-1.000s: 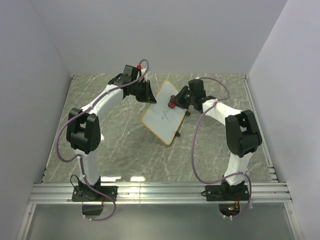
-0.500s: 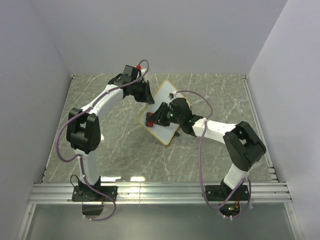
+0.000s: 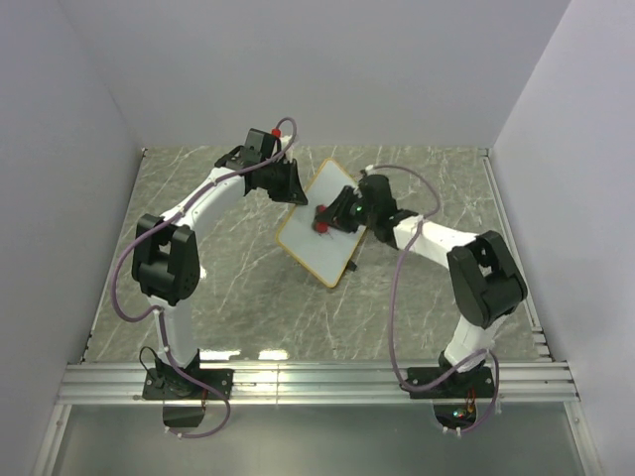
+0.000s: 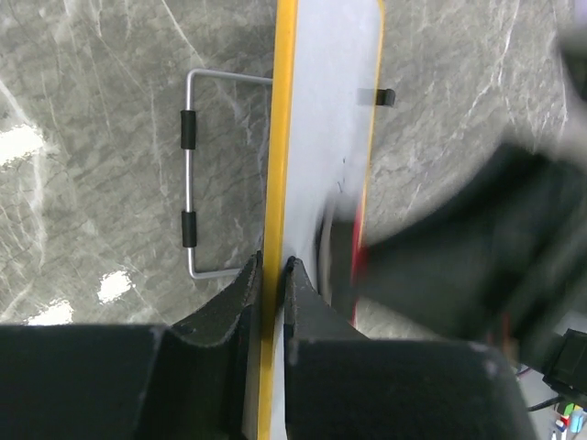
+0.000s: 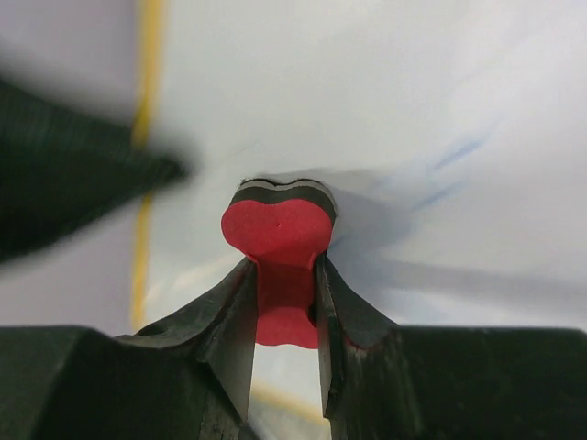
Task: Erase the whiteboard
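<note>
The whiteboard [image 3: 314,250], white with a thin yellow frame, stands tilted at the middle of the table. My left gripper [image 3: 295,192] is shut on its upper-left edge; in the left wrist view the yellow frame [image 4: 280,137] runs between the closed jaws of that gripper [image 4: 273,267]. My right gripper [image 3: 330,217] is shut on a red bow-shaped eraser [image 3: 321,221]. In the right wrist view the eraser [image 5: 278,231] sits pinched in that gripper [image 5: 282,268], its dark felt face pressed on the whiteboard [image 5: 367,82]. Faint blue strokes [image 5: 457,152] show to its right.
A bent wire stand [image 4: 189,174] with black sleeves lies on the marble table [image 3: 228,288] behind the board. A small black tab [image 4: 385,95] sticks out of the board's lower-right edge. White walls close three sides; a metal rail [image 3: 317,382] runs along the near edge.
The right gripper swept the eraser from the board's upper right down to its lower left, then came back up to the middle. The left gripper and the board stayed put.
</note>
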Robot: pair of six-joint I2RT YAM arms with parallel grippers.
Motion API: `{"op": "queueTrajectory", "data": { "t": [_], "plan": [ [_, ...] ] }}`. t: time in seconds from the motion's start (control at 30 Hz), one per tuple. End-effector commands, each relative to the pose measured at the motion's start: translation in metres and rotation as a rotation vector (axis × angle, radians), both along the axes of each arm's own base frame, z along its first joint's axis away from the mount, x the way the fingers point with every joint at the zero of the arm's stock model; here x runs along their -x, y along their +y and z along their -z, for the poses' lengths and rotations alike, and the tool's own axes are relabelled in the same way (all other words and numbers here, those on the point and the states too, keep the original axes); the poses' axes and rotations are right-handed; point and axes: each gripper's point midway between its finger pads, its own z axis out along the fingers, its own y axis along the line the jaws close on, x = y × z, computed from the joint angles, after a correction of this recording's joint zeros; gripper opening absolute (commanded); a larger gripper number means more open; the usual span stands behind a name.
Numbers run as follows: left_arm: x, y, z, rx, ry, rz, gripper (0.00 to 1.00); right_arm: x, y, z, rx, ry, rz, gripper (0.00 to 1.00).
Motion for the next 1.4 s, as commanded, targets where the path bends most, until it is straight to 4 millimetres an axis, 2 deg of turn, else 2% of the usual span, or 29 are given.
{"op": "queueTrajectory", "data": {
  "t": [0.0, 0.07, 0.1, 0.13, 0.17, 0.2, 0.23, 0.27, 0.33, 0.4, 0.47, 0.57, 0.7, 0.8, 0.83, 0.97, 1.17, 1.27, 1.37],
  "plan": [
    [0.014, -0.006, -0.022, -0.008, -0.029, 0.017, 0.0, -0.024, -0.07, 0.078, 0.283, 0.148, 0.178, 0.0],
    [0.016, -0.005, -0.023, -0.008, -0.03, 0.019, 0.0, -0.042, -0.077, 0.076, 0.292, 0.144, 0.206, 0.0],
    [0.018, -0.004, -0.023, -0.008, -0.032, 0.02, 0.0, -0.068, -0.083, 0.072, 0.295, 0.138, 0.237, 0.0],
    [0.018, -0.004, -0.023, -0.008, -0.031, 0.02, 0.0, -0.069, -0.083, 0.072, 0.295, 0.138, 0.238, 0.0],
    [0.019, -0.004, -0.023, -0.007, -0.029, 0.023, 0.0, -0.08, -0.09, 0.072, 0.298, 0.141, 0.258, 0.0],
    [0.02, -0.004, -0.022, -0.01, -0.026, 0.024, 0.0, -0.085, -0.093, 0.082, 0.321, 0.169, 0.268, 0.0],
    [0.021, -0.004, -0.023, -0.007, -0.024, 0.026, 0.0, -0.103, -0.09, 0.067, 0.298, 0.141, 0.285, 0.0],
    [0.023, -0.003, -0.021, -0.009, -0.02, 0.026, 0.0, -0.111, -0.093, 0.065, 0.291, 0.141, 0.296, 0.0],
    [0.024, -0.002, -0.022, -0.009, -0.022, 0.025, 0.0, -0.122, -0.086, 0.058, 0.261, 0.135, 0.288, 0.0],
    [0.024, -0.002, -0.022, -0.013, -0.025, 0.025, 0.0, -0.122, -0.079, 0.055, 0.242, 0.127, 0.274, 0.0],
    [0.023, -0.002, -0.023, -0.012, -0.029, 0.023, 0.0, -0.114, -0.072, 0.056, 0.229, 0.132, 0.26, 0.0],
    [0.021, -0.003, -0.025, -0.009, -0.034, 0.022, 0.0, -0.085, -0.059, 0.063, 0.21, 0.152, 0.229, 0.0],
    [0.018, -0.003, -0.027, -0.012, -0.041, 0.019, 0.0, -0.029, -0.037, 0.07, 0.177, 0.174, 0.173, 0.0],
    [0.017, -0.002, -0.027, -0.019, -0.048, 0.016, 0.0, 0.013, -0.012, 0.071, 0.149, 0.195, 0.118, 0.0],
    [0.016, -0.002, -0.027, -0.021, -0.051, 0.015, 0.0, 0.03, 0.004, 0.07, 0.146, 0.193, 0.075, 0.0],
    [0.016, 0.0, -0.027, -0.03, -0.057, 0.017, 0.0, 0.064, 0.034, 0.066, 0.127, 0.208, -0.017, 0.0],
    [0.015, -0.001, -0.031, -0.023, -0.061, 0.013, 0.0, 0.086, 0.051, 0.068, 0.114, 0.25, -0.058, 0.0],
    [0.014, -0.002, -0.033, -0.019, -0.061, 0.014, 0.0, 0.093, 0.052, 0.067, 0.117, 0.258, -0.066, 0.0],
    [0.014, -0.003, -0.035, -0.012, -0.065, 0.011, 0.0, 0.094, 0.043, 0.077, 0.158, 0.26, -0.045, 0.0]
  ]
}}
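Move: The right hand already holds the red eraser on the slanted whiteboard's face; the last blue marks lie some 3 cm back and 2 cm to its right, about 2 cm lower. The board's far corner is about 18 cm ahead and 2 cm right; the left gripper is roughly 5 cm ahead, 5 cm left and 4 cm higher. From the left hand, gripping the board's raised left edge, the marks lie about 9 cm back, 7 cm right and 6 cm lower. Forward and rightward in one long stroke along the board, about 15 cm, the right hand takes the held eraser towards the far end, turning some 15 degrees clockwise, then sweeps back and left past its starting place to the board's left corner, undoing most of that turn. The eraser is still against the face at the end, while the left hand keeps its pinch on the edge and shifts about 2 cm left late on. ##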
